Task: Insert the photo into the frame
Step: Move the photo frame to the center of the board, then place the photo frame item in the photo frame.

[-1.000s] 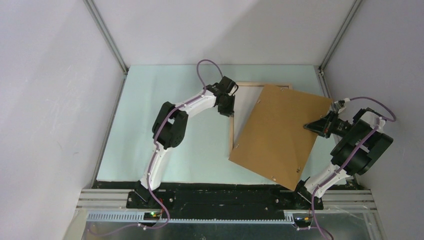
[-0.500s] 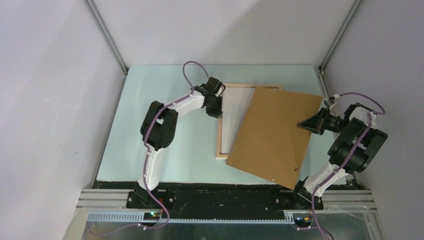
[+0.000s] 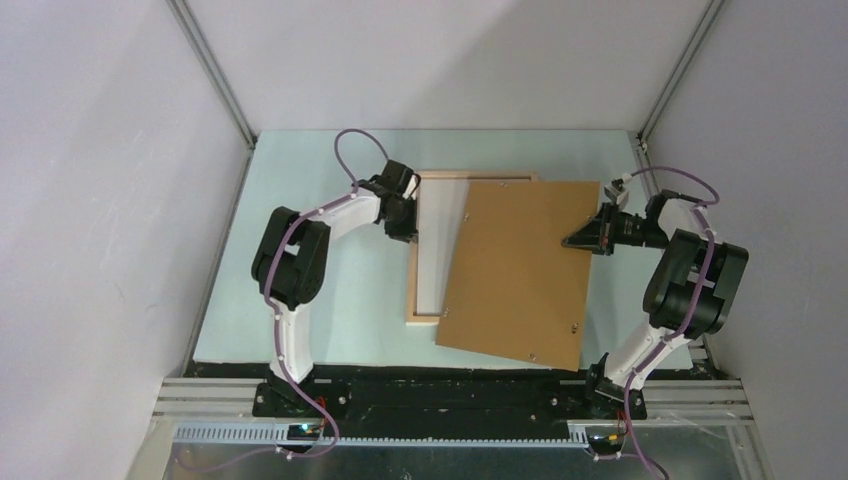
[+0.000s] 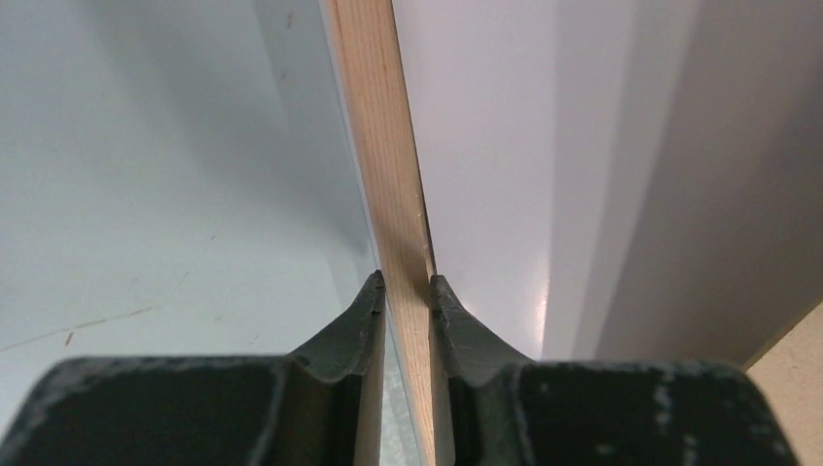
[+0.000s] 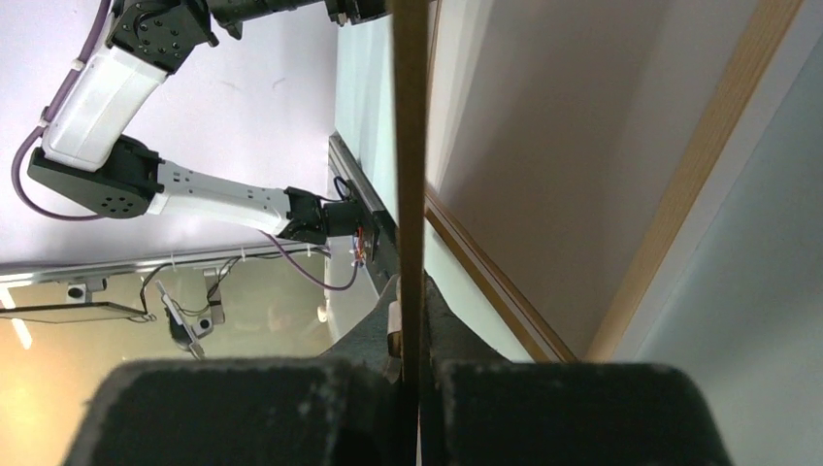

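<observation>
The frame [image 3: 412, 290] lies on the mat with its pale wood back edges up and a plain white surface [image 3: 440, 250] in its opening. I cannot tell whether that surface is the photo; no printed picture shows. My left gripper [image 3: 405, 228] is shut on the frame's left rail, and the wood strip [image 4: 388, 146] runs between my left gripper's [image 4: 404, 291] fingers. A brown backing board [image 3: 515, 265] covers the frame's right part, slightly skewed. My right gripper [image 3: 580, 240] is shut on the board's right edge, which shows edge-on [image 5: 410, 146] in my right gripper's [image 5: 412, 320] grip.
A pale green mat [image 3: 330, 300] covers the table inside grey walls with metal corner posts [image 3: 215, 75]. The board's near corner reaches the mat's front edge by the black base rail [image 3: 450, 390]. The frame's wood rails [image 5: 708, 146] show to the left of the board.
Both arms have moved left, taking the frame and the backing board with them. The board has turned to lie more squarely over the frame. Both grips held.
</observation>
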Robot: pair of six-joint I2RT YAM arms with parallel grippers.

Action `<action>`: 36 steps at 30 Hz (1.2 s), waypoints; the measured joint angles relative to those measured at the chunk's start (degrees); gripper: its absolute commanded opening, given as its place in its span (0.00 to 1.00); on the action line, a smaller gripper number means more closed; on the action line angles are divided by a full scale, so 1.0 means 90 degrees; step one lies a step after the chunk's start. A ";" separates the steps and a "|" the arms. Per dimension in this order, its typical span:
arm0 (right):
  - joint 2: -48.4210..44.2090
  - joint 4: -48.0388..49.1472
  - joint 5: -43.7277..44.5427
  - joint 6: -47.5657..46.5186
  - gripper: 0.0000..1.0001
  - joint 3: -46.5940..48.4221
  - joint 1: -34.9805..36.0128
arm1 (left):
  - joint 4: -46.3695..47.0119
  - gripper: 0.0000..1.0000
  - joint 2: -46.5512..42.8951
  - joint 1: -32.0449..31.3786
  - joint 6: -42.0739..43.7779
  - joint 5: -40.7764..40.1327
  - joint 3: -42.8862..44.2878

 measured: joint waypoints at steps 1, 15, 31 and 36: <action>0.0000 0.0124 0.0000 0.0143 0.00 0.0000 0.0114 | 0.0041 0.00 -0.0080 0.0036 0.0032 0.0010 -0.0126; 0.0291 0.1498 0.0000 0.1603 0.00 0.0151 0.1124 | 0.0073 0.03 -0.0503 0.0748 0.0323 0.0141 -0.0716; 0.0437 0.1938 -0.0012 0.2161 0.00 0.0435 0.1353 | -0.0194 0.81 -0.0850 0.1192 0.0646 0.0017 -0.0862; 0.0437 0.1938 -0.0046 0.2195 0.00 0.0549 0.1384 | -0.0209 0.85 -0.1297 0.1192 0.0709 0.0024 -0.0862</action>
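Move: The left hand pinches the photo frame's left rail; the board's centre lies about 8 cm to its right, level fore and aft, on the table some 3 cm below, and the frame's middle about 17 cm to its right, 1 cm below. From the right hand the frame's middle is about 25 cm left, 7 cm ahead and 13 cm below; the backing panel held there centres some 15 cm left, 4 cm back and 4 cm below. Left hand drags the frame about 7 cm left to board centre, releases, rises; right carries the backing left and forward. ##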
